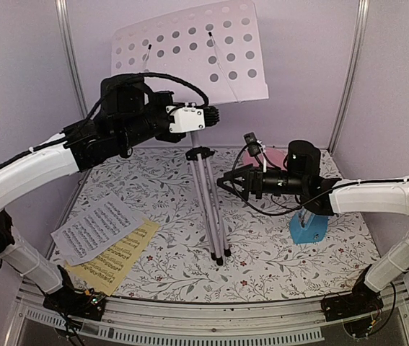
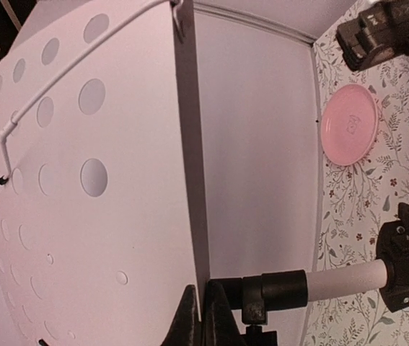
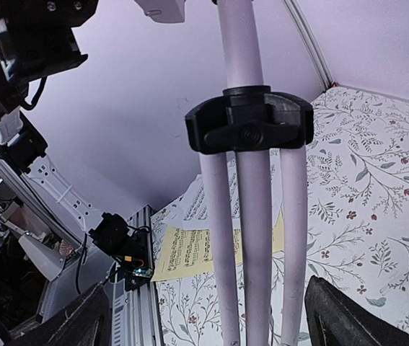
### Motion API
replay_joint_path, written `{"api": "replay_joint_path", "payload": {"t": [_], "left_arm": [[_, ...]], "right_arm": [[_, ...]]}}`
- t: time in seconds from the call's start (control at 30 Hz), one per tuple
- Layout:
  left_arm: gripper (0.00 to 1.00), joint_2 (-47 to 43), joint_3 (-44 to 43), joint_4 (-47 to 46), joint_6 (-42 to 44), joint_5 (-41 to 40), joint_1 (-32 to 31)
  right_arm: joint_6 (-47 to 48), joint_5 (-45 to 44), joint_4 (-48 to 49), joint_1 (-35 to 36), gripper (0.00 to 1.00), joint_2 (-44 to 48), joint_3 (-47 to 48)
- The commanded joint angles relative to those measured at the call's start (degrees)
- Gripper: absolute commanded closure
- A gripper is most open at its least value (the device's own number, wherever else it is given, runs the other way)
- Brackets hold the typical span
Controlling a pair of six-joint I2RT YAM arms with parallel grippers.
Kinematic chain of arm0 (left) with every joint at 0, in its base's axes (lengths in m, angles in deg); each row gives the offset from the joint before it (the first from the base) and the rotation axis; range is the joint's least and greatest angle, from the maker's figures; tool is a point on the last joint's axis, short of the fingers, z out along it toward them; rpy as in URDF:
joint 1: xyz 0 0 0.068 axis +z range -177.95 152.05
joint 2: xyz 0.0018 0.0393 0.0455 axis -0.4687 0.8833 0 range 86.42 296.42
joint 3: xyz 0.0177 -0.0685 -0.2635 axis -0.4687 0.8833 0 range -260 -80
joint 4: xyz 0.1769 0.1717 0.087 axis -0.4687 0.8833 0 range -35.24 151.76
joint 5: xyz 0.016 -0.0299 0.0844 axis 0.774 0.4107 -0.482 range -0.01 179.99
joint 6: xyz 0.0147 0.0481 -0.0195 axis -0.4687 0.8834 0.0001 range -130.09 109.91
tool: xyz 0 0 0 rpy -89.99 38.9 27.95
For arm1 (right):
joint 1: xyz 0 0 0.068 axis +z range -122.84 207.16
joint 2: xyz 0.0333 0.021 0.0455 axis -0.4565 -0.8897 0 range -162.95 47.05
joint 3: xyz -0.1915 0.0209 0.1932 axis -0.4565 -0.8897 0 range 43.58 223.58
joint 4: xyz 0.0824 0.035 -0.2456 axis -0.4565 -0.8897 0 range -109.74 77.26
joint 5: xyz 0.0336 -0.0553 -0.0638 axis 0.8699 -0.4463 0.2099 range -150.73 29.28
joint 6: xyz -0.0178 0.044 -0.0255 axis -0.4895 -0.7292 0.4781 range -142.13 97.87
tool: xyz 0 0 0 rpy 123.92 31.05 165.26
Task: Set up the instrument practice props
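Note:
The silver tripod music stand stands mid-table, its perforated pale desk tilted up at the back. My left gripper is shut on the desk's lower edge; in the left wrist view the fingertips pinch the thin lip of the desk. My right gripper is open beside the stand's legs, which are just ahead of its fingertips, below the black collar. The white sheet overlaps the yellow sheet at the front left. The blue metronome stands on the right.
A pink round plate lies at the back right, partly hidden by my right arm; it also shows in the left wrist view. Walls close the back and both sides. A metal rail runs along the near edge.

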Motion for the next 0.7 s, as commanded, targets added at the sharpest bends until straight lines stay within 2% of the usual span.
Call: {"api": "replay_joint_path", "payload": {"t": [0.0,0.17,0.33,0.67], "left_arm": [[1.00,-2.72,-5.23,-22.10,15.39,-5.70,-1.80],[1.00,-2.26,-6.21,-25.66,22.00,-6.39,-5.14],[1.00,-1.96,-7.56,-27.91,25.15,-6.20,-8.29],[1.00,-1.72,-6.90,-29.55,26.58,-5.83,-9.70]], "right_arm": [[1.89,-2.66,5.54,0.04,0.09,4.85,-3.08],[2.52,-5.02,5.55,0.04,0.27,7.26,-5.29],[2.29,-7.16,4.85,1.07,0.45,7.05,-5.18],[5.37,-15.57,7.90,2.77,0.59,1.73,-2.48]]}}
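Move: My left hand still pinches the lower edge of the music stand's desk; the stand's leg collar lies about 13 cm below it, 5 cm right and 3 cm ahead. The sheet music is about 25 cm left, 11 cm back and 42 cm down. From my open right hand, the collar is some 7 cm left, 2 cm ahead and 5 cm up; the plate is roughly 28 cm ahead, 17 cm right, 24 cm down. Keeping my pinch on the desk edge, I lift the stand about 5 cm with my left hand while drawing it as far back and slightly less to the right, tipping the fingers up some 20 degrees. My right hand rises and backs off to the right from the legs by a couple of centimetres, then eases mostly back left and down, its fingers closing about halfway on nothing. ##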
